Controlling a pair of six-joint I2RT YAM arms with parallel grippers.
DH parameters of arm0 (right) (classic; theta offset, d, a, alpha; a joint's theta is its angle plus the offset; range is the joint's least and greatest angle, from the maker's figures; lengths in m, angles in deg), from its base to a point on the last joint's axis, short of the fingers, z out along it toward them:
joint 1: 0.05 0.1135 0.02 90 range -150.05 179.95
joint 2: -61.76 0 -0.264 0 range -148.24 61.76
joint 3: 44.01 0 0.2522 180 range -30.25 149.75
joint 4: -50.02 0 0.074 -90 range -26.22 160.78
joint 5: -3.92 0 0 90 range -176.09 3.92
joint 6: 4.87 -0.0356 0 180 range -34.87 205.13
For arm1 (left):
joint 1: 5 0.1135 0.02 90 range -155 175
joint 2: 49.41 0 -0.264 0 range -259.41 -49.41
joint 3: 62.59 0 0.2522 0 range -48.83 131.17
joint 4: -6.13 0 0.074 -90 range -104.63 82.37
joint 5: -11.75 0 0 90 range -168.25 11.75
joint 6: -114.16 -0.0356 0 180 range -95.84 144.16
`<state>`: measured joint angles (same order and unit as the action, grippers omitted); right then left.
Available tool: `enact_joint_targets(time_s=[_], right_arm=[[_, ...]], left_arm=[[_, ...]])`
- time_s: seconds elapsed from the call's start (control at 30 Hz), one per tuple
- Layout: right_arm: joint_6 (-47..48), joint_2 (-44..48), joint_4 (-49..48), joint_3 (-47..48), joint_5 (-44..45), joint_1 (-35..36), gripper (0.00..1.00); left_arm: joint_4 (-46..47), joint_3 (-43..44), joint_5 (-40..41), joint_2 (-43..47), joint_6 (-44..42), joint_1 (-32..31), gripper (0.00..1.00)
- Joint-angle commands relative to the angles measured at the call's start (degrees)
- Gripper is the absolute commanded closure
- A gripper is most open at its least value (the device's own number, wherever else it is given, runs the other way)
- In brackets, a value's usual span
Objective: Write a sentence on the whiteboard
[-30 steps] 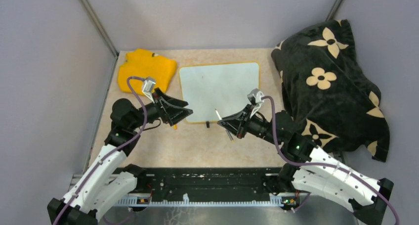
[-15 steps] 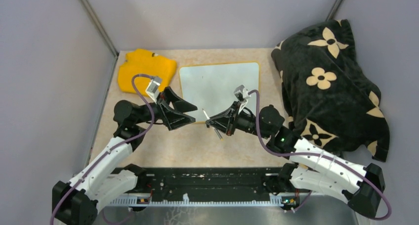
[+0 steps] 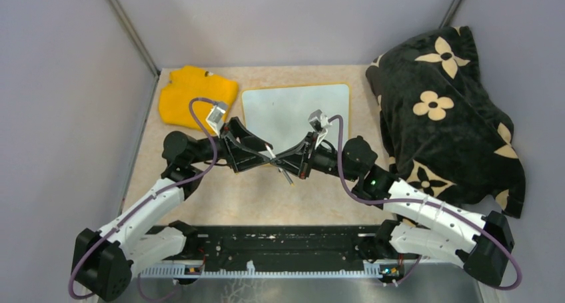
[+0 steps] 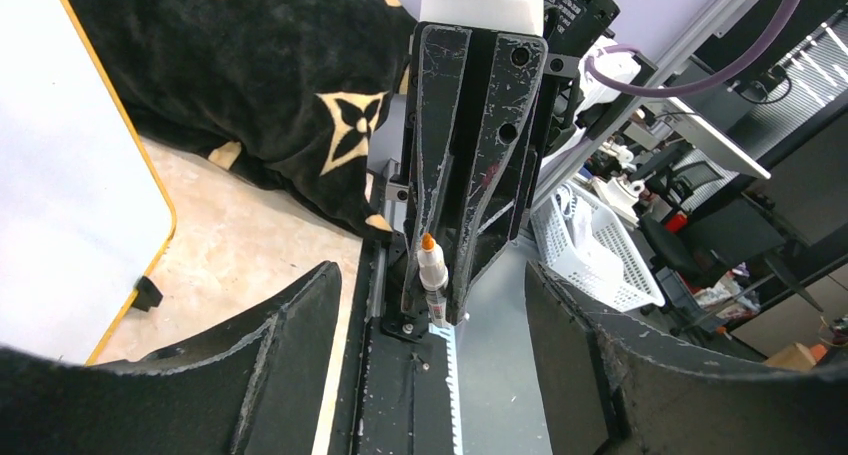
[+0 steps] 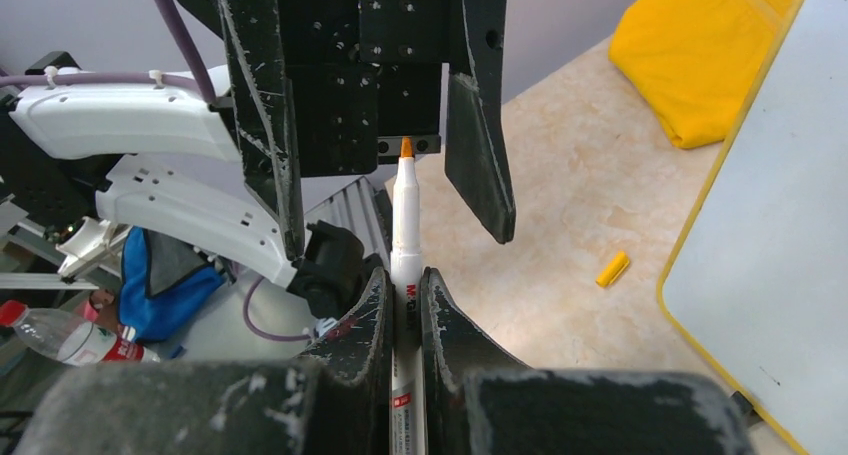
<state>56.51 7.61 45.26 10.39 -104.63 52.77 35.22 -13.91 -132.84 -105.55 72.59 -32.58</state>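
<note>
The whiteboard (image 3: 295, 113) lies flat at the back centre, its face plain white inside a yellow rim; the sentence is not in view on it. My right gripper (image 3: 281, 162) is shut on a white marker (image 5: 405, 225) with a bare orange tip. It holds the marker above the table, in front of the board's near edge, tip pointing at my left gripper (image 3: 265, 155). The left gripper stands open. In the right wrist view its fingers (image 5: 480, 125) flank the tip without touching it. The left wrist view shows the marker (image 4: 431, 270) held in the right gripper (image 4: 435, 310).
A yellow cloth (image 3: 196, 93) lies at the back left beside the board. A black blanket with cream flowers (image 3: 443, 110) is heaped on the right. A small yellow cap (image 5: 613, 268) lies on the table near the board's corner. A foot (image 4: 146, 293) props the board's edge.
Both arms have swung in toward each other in front of the board. The right gripper brought the marker leftward until its tip came between the left jaws, which narrowed slightly.
</note>
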Motion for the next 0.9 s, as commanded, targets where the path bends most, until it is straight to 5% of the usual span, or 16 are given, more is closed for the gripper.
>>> enact_joint_targets(time_s=[0.0,0.47,0.67,0.87], right_arm=[[-0.38,-0.3,-4.49,2.92,-1.62,0.09,1.0],[-0.57,0.43,-4.77,1.91,-1.51,0.09,1.0],[-0.72,0.58,-4.85,1.81,-1.23,0.09,1.0],[-0.87,0.54,-4.96,1.72,-1.23,0.09,1.0]], left_arm=[[4.92,1.96,0.34,-0.86,1.84,-1.02,0.29],[6.72,2.81,0.53,-1.41,3.95,-1.51,0.52],[6.74,2.95,-0.03,-1.67,4.21,-2.16,0.54],[6.88,2.94,-0.1,-1.85,3.97,-2.79,0.68]])
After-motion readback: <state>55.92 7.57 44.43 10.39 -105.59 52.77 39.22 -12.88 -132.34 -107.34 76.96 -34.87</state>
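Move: The marker is still held in the right hand's shut fingers, its middle about at that hand's point, 1 cm back and 1 cm below. From the left hand, whose open fingers already stand either side of the orange-tipped end, the marker's middle is some 4 cm to the right, 2 cm back and 4 cm below. The yellow cap lies roughly 14 cm left and 3 cm ahead, the whiteboard's middle about 20 cm ahead and 9 cm right, both some 27 cm down. The left fingers close from wide open to about half that gap around the tip end of the marker, one finger on the board side and one on the near side, while the hand rises about 1 cm and eases about 1 cm to the right and slightly back. The right hand stays put and keeps its pinch on the marker, holding it out between the left fingers, which haven't visibly clamped it yet and have it closer to the board-side finger. ##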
